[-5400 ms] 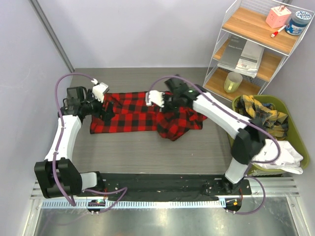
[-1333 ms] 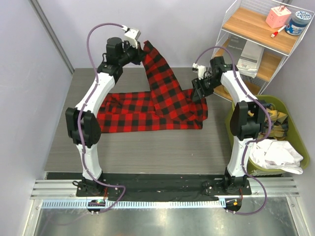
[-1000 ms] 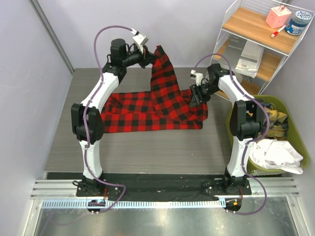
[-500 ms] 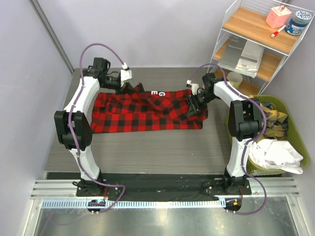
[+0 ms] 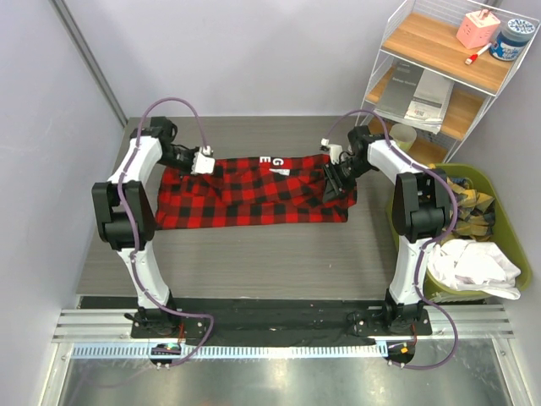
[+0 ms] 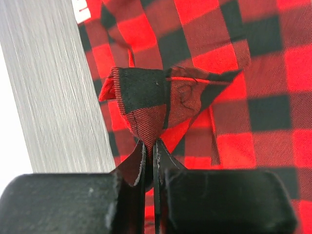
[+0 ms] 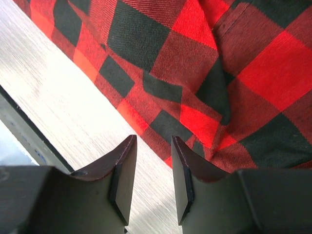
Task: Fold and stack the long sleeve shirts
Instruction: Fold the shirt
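One long sleeve shirt [image 5: 254,193], red-and-black check flannel, lies spread across the table with its white lettered patch [image 5: 275,161] at the back edge. My left gripper [image 5: 203,161] is at the shirt's back left corner. In the left wrist view it [image 6: 149,144] is shut on a pinched fold of the flannel [image 6: 146,105]. My right gripper [image 5: 332,182] hovers over the shirt's right edge. In the right wrist view it [image 7: 153,141] stands open, nothing between its fingers, with bare table and the cloth's hem [image 7: 161,124] below.
A wire shelf [image 5: 439,76] with a mug [image 5: 400,141] stands at the back right. A green bin [image 5: 507,228] to the right holds a yellow plaid garment [image 5: 452,194] and a white one [image 5: 473,266]. Walls close in the left and back.
My left gripper has come down from high above the table and moved left, laying the lifted cloth flat. The right gripper has stayed at the right edge, its jaws a little narrower.
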Tool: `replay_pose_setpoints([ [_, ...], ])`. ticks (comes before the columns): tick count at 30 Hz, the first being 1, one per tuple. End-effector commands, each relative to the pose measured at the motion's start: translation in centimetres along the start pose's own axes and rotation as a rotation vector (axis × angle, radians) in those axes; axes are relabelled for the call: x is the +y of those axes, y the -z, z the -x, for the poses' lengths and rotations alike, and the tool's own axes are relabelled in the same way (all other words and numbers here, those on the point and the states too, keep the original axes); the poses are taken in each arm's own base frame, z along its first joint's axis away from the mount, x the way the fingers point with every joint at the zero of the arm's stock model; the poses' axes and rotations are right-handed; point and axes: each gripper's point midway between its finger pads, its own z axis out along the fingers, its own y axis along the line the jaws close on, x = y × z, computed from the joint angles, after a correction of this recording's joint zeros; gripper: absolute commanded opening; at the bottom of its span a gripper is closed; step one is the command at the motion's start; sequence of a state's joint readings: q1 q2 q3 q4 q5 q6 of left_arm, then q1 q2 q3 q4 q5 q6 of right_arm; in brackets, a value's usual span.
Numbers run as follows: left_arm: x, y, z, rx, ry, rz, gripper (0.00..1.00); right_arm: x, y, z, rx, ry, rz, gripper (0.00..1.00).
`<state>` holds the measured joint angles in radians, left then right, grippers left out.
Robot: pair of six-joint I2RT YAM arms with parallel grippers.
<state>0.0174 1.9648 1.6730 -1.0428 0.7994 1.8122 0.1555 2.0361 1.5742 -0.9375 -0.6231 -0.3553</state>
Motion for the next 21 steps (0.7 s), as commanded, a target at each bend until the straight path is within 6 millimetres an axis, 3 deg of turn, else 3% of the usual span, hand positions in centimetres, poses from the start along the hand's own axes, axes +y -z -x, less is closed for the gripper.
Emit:
replay_pose_setpoints([
  [1, 0.7, 0.7, -2.6, 0.07, -0.154, 0.015, 0.13, 0.6, 0.7, 0.0, 0.009, 0.044, -0.001, 0.4],
  [2, 1.7, 1.2, -2.9, 0.094, -0.166, 0.057, 0.21, 0.7, 0.8, 0.0, 0.011, 0.045, 0.0, 0.4],
  [4, 1.7, 1.7, -3.8, 0.114, -0.123, 0.092, 0.37, 1.0, 1.2, 0.2, 0.004, 0.052, -0.004, 0.4],
  [6, 3.0, 3.3, -4.3, 0.137, -0.054, 0.187, 0.4, 1.2, 1.7, 0.3, 0.001, 0.058, -0.003, 0.39],
  [8, 2.9, 5.1, -5.2, 0.135, 0.105, 0.26, 0.42, 1.8, 2.6, 0.8, -0.018, 0.081, -0.004, 0.39],
  [10, 2.8, 7.1, -5.4, 0.143, 0.199, 0.31, 0.54, 2.4, 3.4, 1.3, -0.041, 0.102, -0.009, 0.39],
  [12, 2.7, 8.1, -4.8, 0.152, 0.311, 0.354, 0.59, 2.6, 3.7, 1.8, -0.054, 0.112, -0.015, 0.39],
  [14, 2.0, 7.9, -4.0, 0.12, 0.384, 0.354, 0.61, 2.7, 3.3, 2.5, -0.061, 0.122, -0.033, 0.39],
  [15, 1.9, 7.5, -3.5, 0.104, 0.43, 0.35, 0.68, 2.8, 3.0, 2.8, -0.062, 0.131, -0.04, 0.39],
  [20, 2.7, 6.4, -1.3, 0.047, 0.527, 0.358, 0.7, 2.4, 1.2, 5.1, -0.077, 0.163, -0.113, 0.39],
  [21, 3.0, 5.2, -0.3, 0.036, 0.582, 0.352, 0.7, 2.4, 0.9, 5.4, -0.077, 0.159, -0.116, 0.39],
])
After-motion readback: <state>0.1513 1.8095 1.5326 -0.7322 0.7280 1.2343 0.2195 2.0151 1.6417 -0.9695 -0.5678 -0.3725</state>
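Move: The sleeve's cuff is pinched in the left hand; the patch of folded shirt where it will lie is about 2 cm left of that hand, level with it fore and aft, and some 8 cm below. From there the shirt's far-left corner is roughly 6 cm farther left and 2 cm farther out; the white collar lettering is about 16 cm right of the left hand and 3 cm ahead. From the right hand the patch lies some 30 cm left and 5 cm ahead. The sleeve's cuff is let go over the left part of the folded shirt: the left hand sinks about 3 cm while going left and a little forward, its fingers opening from shut. Still opening, the empty hand carries on left, then rises some 6 cm towards the shirt's far-left corner, turning about 30 degrees counter-clockwise. The right hand, part-open over the shirt's right end, eases back 1 cm, then lifts 2 cm, drifting left. ##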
